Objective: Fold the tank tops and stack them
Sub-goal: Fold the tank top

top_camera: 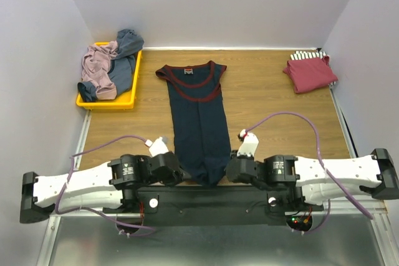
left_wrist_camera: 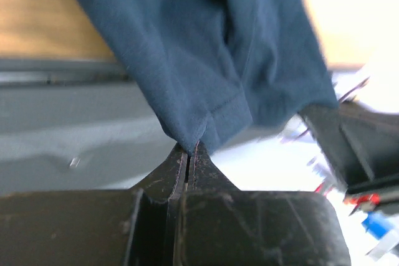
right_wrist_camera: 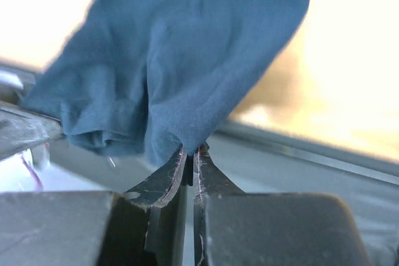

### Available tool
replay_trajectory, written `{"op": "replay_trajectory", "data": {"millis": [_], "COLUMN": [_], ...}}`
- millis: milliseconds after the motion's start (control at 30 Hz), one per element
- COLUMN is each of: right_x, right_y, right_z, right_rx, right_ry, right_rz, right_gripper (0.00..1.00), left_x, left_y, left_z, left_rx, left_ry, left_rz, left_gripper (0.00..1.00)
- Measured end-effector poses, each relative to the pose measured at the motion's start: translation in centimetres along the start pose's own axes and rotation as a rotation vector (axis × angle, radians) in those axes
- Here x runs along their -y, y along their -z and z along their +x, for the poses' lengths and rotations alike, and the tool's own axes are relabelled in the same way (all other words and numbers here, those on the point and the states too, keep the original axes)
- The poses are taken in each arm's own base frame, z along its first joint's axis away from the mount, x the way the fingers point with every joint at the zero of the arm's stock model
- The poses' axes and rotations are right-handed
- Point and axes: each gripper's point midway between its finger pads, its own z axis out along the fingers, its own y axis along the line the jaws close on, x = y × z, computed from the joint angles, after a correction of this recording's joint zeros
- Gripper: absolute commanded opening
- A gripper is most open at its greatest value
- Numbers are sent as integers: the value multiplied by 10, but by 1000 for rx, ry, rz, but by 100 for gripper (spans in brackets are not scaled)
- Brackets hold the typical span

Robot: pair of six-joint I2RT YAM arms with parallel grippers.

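Observation:
A navy tank top (top_camera: 198,119) with maroon trim lies lengthwise down the middle of the wooden table, neck at the far end, hem at the near edge. My left gripper (top_camera: 179,175) is shut on the hem's left corner; the left wrist view shows the navy cloth (left_wrist_camera: 206,60) pinched at the gripper (left_wrist_camera: 189,149) tips. My right gripper (top_camera: 224,171) is shut on the hem's right corner, where the cloth (right_wrist_camera: 199,48) bunches above the gripper (right_wrist_camera: 194,149). A dark red top (top_camera: 310,73) lies folded at the far right on a striped one (top_camera: 303,55).
A yellow tray (top_camera: 107,101) at the far left holds a heap of mauve (top_camera: 98,68) and grey-blue (top_camera: 128,48) tops. White walls close in the table on three sides. Purple cables loop over both arms at the near edge.

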Motion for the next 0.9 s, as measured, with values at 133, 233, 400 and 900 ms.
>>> {"op": "replay_trajectory", "data": {"millis": [133, 233, 400, 900], "right_x": [-14, -23, -21, 7], "right_y": [0, -4, -8, -81], "right_z": [-45, -80, -122, -187], "right_rx": [123, 207, 295, 289], "right_ry": [13, 39, 85, 143], "right_rz": [28, 68, 126, 230], "right_gripper": [1, 1, 1, 1], "left_x": [15, 30, 68, 70], "left_y": [7, 18, 41, 6], "left_z": [-40, -74, -132, -242], "left_rx": [132, 247, 431, 585], "left_ry": [67, 76, 38, -38], "left_rz": [57, 88, 117, -3], "left_gripper": [0, 0, 0, 0]}}
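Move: Both hands already hold the tank top's hem corners near the table's front edge. The bottom of the neckline lies about 30 cm ahead of the left hand and 3 cm to its right; from the right hand it is some 27 cm ahead and 12 cm left, roughly 12 cm below both. The neck label is 12 cm beyond it, slightly left. The yellow bin sits about 40 cm ahead and 35 cm left of the left hand, the folded stack 39 cm ahead and 36 cm right of the right hand. Still pinching the hem, both hands swing it forward in an arc from the front edge towards the neckline, the left going about 25 cm and the right about 20 cm, rising well clear of the table to past mid-way and then starting to sink, the left drifting a little left. Both wrists tip up so the fingers point more forward, the left most, some 30 degrees while also turning counter-clockwise, and the fingers stay shut. ##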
